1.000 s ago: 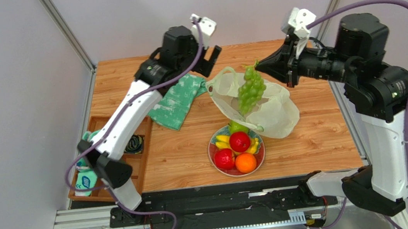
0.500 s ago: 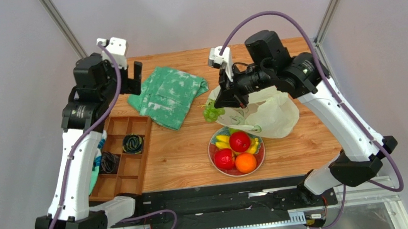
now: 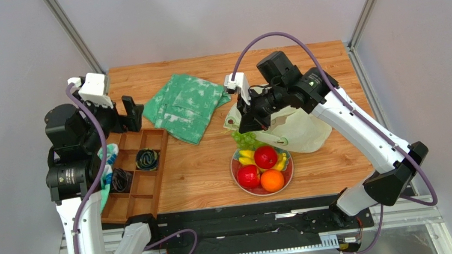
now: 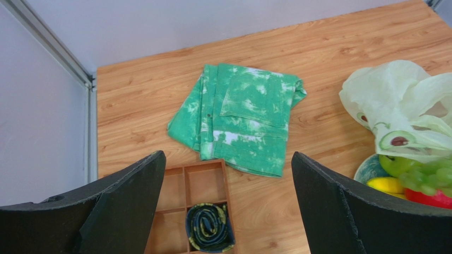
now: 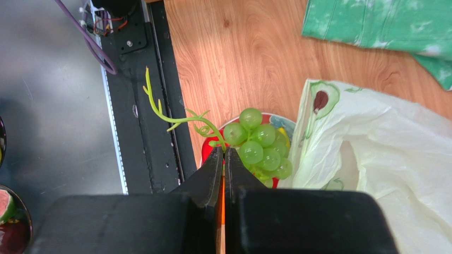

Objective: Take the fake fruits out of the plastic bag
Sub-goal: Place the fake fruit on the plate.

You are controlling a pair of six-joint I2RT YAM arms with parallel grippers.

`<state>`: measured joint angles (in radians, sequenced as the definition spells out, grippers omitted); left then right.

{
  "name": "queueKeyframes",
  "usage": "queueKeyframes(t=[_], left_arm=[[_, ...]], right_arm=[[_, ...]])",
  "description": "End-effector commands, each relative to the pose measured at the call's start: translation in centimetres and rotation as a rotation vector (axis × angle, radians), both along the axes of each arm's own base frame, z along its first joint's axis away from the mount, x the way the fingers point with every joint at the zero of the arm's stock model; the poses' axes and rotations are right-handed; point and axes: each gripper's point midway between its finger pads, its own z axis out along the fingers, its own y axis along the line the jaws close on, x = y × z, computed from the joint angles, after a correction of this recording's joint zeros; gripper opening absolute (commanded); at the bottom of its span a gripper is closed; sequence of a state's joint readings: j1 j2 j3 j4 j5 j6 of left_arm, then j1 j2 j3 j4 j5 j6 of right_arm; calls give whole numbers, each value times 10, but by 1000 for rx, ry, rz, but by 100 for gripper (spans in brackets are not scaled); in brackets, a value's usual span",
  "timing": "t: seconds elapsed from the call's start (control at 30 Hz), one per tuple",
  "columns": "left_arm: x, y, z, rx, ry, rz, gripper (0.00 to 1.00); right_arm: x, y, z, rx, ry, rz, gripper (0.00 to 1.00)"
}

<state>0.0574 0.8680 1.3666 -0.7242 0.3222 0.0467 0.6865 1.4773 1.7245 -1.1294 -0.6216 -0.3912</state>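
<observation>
My right gripper [image 5: 223, 151] is shut on the thin stem of the green grape cluster [image 5: 260, 148]. In the top view the cluster [image 3: 247, 140] hangs at the far rim of the bowl [image 3: 234, 165], under the right gripper [image 3: 244, 123]. In the bowl lie two red fruits [image 3: 265, 157], an orange [image 3: 272, 180] and a yellow banana bunch [image 3: 246, 157]. The pale plastic bag [image 3: 303, 127] lies crumpled behind the bowl, reaching off to the right. My left gripper [image 3: 127, 116] stands open and empty far to the left, above the wooden tray [image 4: 204, 185].
A folded green-and-white cloth [image 3: 187, 106] lies between the two arms at the back. The compartment tray [image 3: 152, 194] at the left edge holds a rolled dark strap [image 4: 208, 227]. The black rail [image 3: 253, 217] runs along the table's near edge.
The right arm has carried the grapes from above the bag, left and down, to the bowl's rim. The left arm has swung away left, from the cloth to above the tray.
</observation>
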Motion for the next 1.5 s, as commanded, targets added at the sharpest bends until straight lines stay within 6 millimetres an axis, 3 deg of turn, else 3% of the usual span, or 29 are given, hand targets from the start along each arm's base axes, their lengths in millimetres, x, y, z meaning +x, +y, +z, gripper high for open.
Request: queueKeyframes(t=[0.0, 0.3, 0.43, 0.7, 1.1, 1.2, 1.27, 1.33, 1.37, 1.47], left_arm=[[-3, -8, -4, -63, 21, -50, 98], [-9, -13, 1, -112, 20, -76, 99], [-11, -12, -1, -123, 23, -73, 99], [-10, -12, 1, -140, 29, -81, 99], [-4, -12, -1, -137, 40, -89, 99], [-3, -12, -4, -141, 46, -91, 99], [-2, -13, -6, -143, 53, -97, 99], [-2, -14, -6, -145, 56, -101, 99], [-2, -15, -6, -146, 56, -107, 99], [1, -16, -9, -154, 67, -116, 99]], right_arm=[[7, 5, -8, 22, -52, 4, 0], [-4, -24, -65, -108, -90, 39, 0], [-10, -32, -72, -120, -94, 30, 0], [3, -39, -61, -123, -162, -44, 0], [-22, -56, -93, -178, -89, -14, 1], [-28, -62, -99, -210, -61, 9, 12], [-31, -69, -107, -268, -31, 13, 27], [-33, -78, -106, -317, -24, 18, 52], [-32, -82, -104, -328, -10, 7, 66], [-31, -79, -76, -260, 2, -14, 74]])
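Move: The grapes already hang by their stem from the shut right fingers. The plate to set them on lies about 27 cm below this hand, some 5 cm to its right and 2 cm ahead. On the plate, the middle red fruit sits 7 cm right and 2 ahead, the near red fruit 3 cm back and 1 right, and the orange 5 back and 8 right. The bag lies 12 cm ahead and 18 right. From the left hand the plate is about 30 cm right and 3 back. Lower the right gripper about 11 cm over the plate with the grapes still hanging, most of it in a quick first drop, while easing some 8 cm to its right and a little back. Hover briefly halfway, tip the fingers about 15 degrees steeper, then open them wide at the bottom, still sliding right, and let go of the stem. ##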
